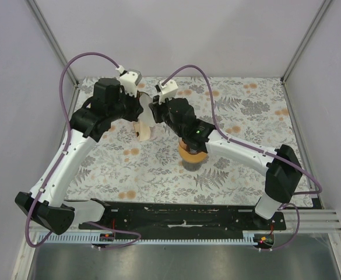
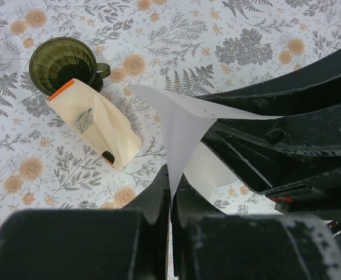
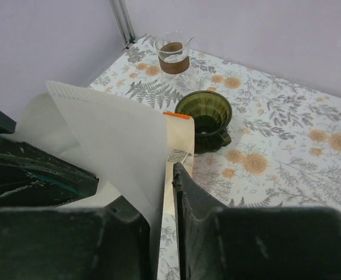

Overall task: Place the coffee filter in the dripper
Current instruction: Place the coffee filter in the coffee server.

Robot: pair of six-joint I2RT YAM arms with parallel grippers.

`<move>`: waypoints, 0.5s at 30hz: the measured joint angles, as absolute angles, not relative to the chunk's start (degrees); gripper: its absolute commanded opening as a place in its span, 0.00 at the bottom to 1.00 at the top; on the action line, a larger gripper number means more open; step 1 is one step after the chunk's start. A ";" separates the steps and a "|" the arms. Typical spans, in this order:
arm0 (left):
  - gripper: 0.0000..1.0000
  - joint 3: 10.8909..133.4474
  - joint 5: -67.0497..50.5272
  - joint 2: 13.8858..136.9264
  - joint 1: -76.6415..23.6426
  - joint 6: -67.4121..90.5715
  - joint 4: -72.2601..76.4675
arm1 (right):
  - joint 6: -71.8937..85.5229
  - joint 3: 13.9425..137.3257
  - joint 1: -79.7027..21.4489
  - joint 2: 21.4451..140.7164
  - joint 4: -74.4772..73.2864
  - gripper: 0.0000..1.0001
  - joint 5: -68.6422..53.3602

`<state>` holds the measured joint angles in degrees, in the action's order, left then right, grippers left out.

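The white paper coffee filter [image 2: 185, 125] hangs in the air between my two grippers, fanned out wide [image 3: 120, 137]. My left gripper [image 2: 173, 181] is shut on its lower corner. My right gripper [image 3: 167, 175] is open by a narrow gap, and the filter's edge rests against its left finger only. The dark green dripper [image 2: 62, 63] stands upright on the floral mat beyond the filter [image 3: 204, 112]. In the top view both grippers meet at the middle back, the filter [image 1: 141, 108] shows white between them, and I cannot make out the dripper.
A cream filter packet [image 2: 94, 122] with an orange edge lies beside the dripper, touching it [image 3: 179, 137]. A glass carafe [image 3: 173, 53] with a brown band stands farther off, partly under the left arm. Purple walls and metal posts enclose the mat.
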<state>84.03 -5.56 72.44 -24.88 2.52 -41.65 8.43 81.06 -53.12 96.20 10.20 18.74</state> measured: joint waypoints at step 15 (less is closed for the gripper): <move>0.14 84.07 5.48 72.31 -26.52 -1.04 -40.60 | 8.25 79.13 -53.54 95.29 11.53 0.00 24.23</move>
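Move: The filter is already pinched in the left fingers. The dripper it will go to lies about 16 cm to that hand's right, 6 cm back and 16 below. For the right hand, the filter's near edge sits between its part-open fingers, its middle about 2 cm left and level. The cream packet lies some 8 cm ahead, 7 left and 25 below, the green cup 17 ahead, 8 left and 25 below. The right fingers close from about a quarter open and pinch the filter's edge, that hand then easing about 1.5 cm to the right. The left keeps its pinch on the other side and draws away, some 2 cm left and 1.5 cm forward, twisting about 10 degrees with its left side rising, so the two hands spread the paper between them. ##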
